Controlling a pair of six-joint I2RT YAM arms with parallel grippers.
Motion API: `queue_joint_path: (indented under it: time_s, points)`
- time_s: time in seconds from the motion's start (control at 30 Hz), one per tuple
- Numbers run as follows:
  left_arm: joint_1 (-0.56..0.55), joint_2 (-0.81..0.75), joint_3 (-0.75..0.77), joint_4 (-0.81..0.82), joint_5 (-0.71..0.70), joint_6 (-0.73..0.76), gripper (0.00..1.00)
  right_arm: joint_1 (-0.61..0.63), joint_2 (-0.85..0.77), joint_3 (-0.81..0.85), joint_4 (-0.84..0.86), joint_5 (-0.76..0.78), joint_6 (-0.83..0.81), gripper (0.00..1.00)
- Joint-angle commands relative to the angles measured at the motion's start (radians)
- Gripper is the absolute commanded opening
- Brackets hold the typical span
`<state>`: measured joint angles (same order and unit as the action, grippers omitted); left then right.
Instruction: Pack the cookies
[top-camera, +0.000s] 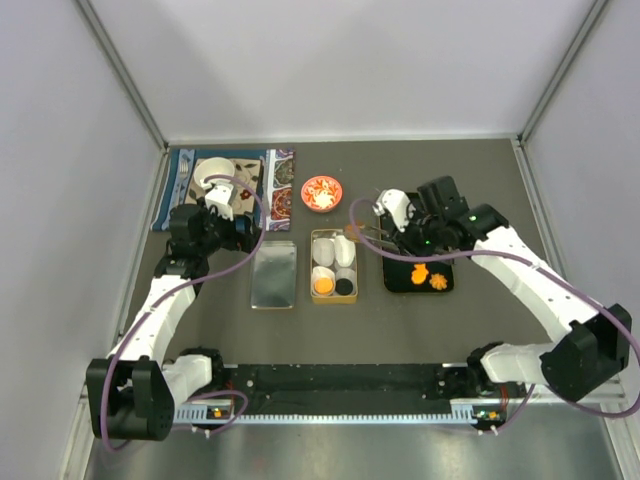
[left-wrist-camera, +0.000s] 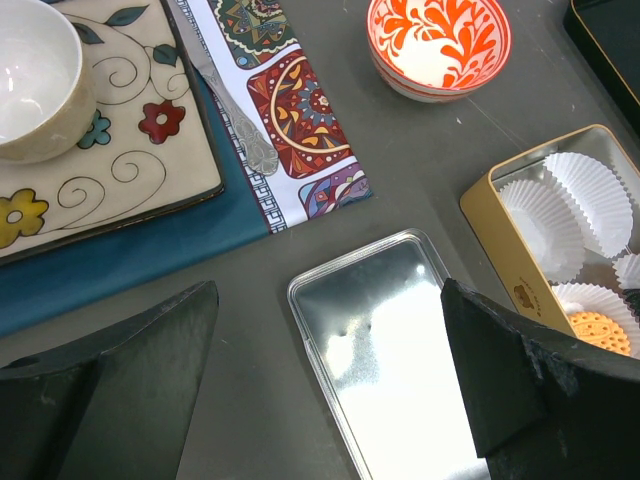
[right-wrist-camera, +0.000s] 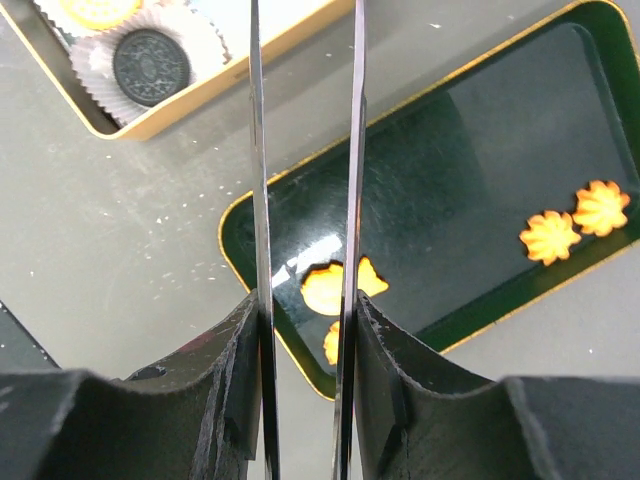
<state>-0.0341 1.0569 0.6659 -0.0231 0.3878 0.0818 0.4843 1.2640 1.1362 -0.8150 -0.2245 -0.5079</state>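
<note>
A gold tin (top-camera: 333, 266) holds white paper cups, with an orange cookie (top-camera: 323, 286) and a black cookie (right-wrist-camera: 150, 67) in its near cups. More orange cookies lie on the black tray (top-camera: 418, 272): a leaf shape (right-wrist-camera: 322, 290) and three flower shapes (right-wrist-camera: 549, 236). My right gripper (right-wrist-camera: 305, 310) is shut on metal tongs (right-wrist-camera: 258, 150), hovering over the tray's left end. The blades point toward the tin, a narrow gap between them and their tips out of the wrist view. Left of the tin, my left gripper (left-wrist-camera: 330, 300) hangs open over the silver lid (left-wrist-camera: 400, 350).
A red-and-white dish (top-camera: 321, 193) stands behind the tin. At the back left a patterned placemat (left-wrist-camera: 300, 110) carries a square plate (left-wrist-camera: 120, 170), a cream cup (left-wrist-camera: 30, 80) and a fork (left-wrist-camera: 235, 110). Grey walls enclose the table on three sides.
</note>
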Motion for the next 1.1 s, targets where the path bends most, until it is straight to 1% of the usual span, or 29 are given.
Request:
queue_joint_path:
  time_s: [0.0, 0.2, 0.63, 0.87, 1.07]
  points:
    - [-0.001, 0.006, 0.020, 0.026, 0.006, 0.007, 0.99, 0.065, 0.040, 0.054, 0.011, 0.016, 0.020, 0.21]
    - [-0.001, 0.008, 0.020, 0.026, 0.006, 0.009, 0.99, 0.097, 0.084, 0.040, 0.042, 0.033, 0.025, 0.21]
    - [-0.001, 0.008, 0.020, 0.028, 0.006, 0.007, 0.99, 0.109, 0.159, 0.008, 0.114, 0.053, 0.022, 0.22]
    - [-0.001, 0.006, 0.018, 0.028, 0.005, 0.009, 0.99, 0.115, 0.176, 0.000, 0.123, 0.059, 0.022, 0.25]
    - [-0.001, 0.008, 0.017, 0.028, 0.006, 0.009, 0.99, 0.120, 0.167, -0.018, 0.123, 0.076, 0.022, 0.25]
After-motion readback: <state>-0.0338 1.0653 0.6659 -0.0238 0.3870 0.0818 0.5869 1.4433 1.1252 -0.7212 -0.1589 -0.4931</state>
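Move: The right hand holds tongs gripping a round orange cookie; the tin's empty far-right paper cup lies about 13 cm to its left, 1 cm ahead and 15 cm below. The far-left cup is roughly 18 cm left and 1 cm ahead; the black cookie's cup is 13 cm left and 8 cm back. From the idle left hand, the far-right cup lies some 22 cm right, 4 cm back and 15 cm below. The right hand lowers the tonged cookie about 5 cm while easing 3 cm left to the far-right cup. ##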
